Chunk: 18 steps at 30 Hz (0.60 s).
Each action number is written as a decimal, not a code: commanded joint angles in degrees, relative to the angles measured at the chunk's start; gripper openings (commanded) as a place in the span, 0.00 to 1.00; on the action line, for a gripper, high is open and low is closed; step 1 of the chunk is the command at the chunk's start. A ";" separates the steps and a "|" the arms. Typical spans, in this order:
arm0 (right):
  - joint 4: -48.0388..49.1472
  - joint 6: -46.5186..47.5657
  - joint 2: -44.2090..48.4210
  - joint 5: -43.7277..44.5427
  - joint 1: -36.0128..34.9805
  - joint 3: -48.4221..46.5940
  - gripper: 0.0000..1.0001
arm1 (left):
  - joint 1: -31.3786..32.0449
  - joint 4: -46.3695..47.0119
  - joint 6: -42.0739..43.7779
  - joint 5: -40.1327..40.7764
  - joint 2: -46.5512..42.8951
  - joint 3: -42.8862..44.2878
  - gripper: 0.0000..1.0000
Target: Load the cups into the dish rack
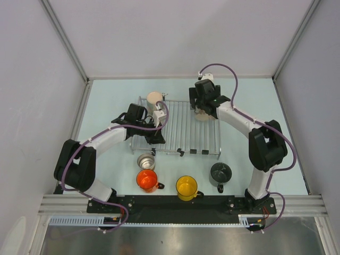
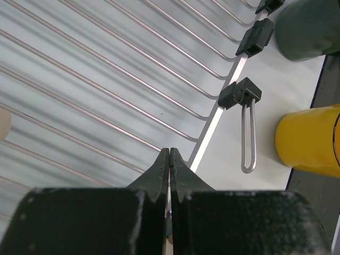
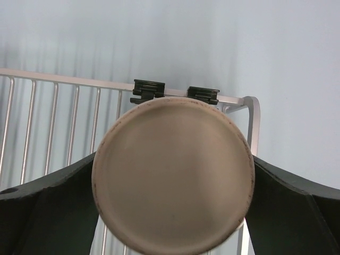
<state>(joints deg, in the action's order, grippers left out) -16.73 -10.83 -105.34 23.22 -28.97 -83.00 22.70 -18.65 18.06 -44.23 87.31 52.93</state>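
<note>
The dish rack point(image 1: 180, 127) lies mid-table. One beige mug point(image 1: 154, 97) stands at its far left corner. A second beige mug point(image 3: 172, 175) stands bottom-up at the rack's far right corner point(image 3: 249, 106), and my right gripper point(image 3: 172, 159) is open, a finger point(image 3: 48, 207) on each side of it. My left gripper point(image 2: 169, 153) is shut on nothing, above the rack wires point(image 2: 106, 79) near the front edge. In front of the rack stand the steel cup point(image 1: 145, 161), orange mug point(image 1: 147, 179), yellow mug point(image 1: 187, 186) and dark grey mug point(image 1: 220, 172).
Black clips point(image 2: 240, 93) sit along the rack's front rail, with a wire loop point(image 2: 247, 138) sticking out toward the yellow mug point(image 2: 311, 141). Grey walls close in the table on the left, right and far sides. The arm bases stand on the black rail point(image 1: 175, 204) at the near edge.
</note>
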 commanded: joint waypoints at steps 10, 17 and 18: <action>0.30 0.11 15.85 2.35 -0.21 -2.08 1.00 | -0.46 -0.06 1.01 -2.62 0.67 2.09 0.01; 3.54 2.21 30.59 6.03 -11.34 5.91 1.00 | -1.34 -0.15 -0.65 0.10 -3.01 2.44 0.00; 3.29 3.70 32.02 8.05 -14.68 8.18 1.00 | -1.43 -1.02 -1.01 1.32 -5.11 2.88 0.01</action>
<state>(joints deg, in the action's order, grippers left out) -16.60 -10.39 -82.35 26.70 -33.67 -79.57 22.48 -19.09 17.98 -43.99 87.53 52.95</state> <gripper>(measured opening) 0.995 0.009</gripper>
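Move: The right hand's fingers stand wide open around the beige cup it has already released, bottom-up in the rack; the cup's middle is straight below, about 3 cm down. The other beige cup is some 21 cm to the left, 4 cm farther out and 3 cm lower, and the dark grey cup about 30 cm back, 6 cm right and 12 cm down. From the left hand, the released cup lies about 15 cm ahead and 18 cm right, nearly level. The right hand backs off the released beige cup, starting slowly and then climbing fast, some 16 cm in all, almost straight up at first and then with a quickening pull back towards its base that makes about 6 cm. Its fingers stay wide open, clearing the cup on both sides, while the wrist tips them upward by about 20 degrees from their slanting forward-and-down pose and rolls the hand's left side up slightly. ##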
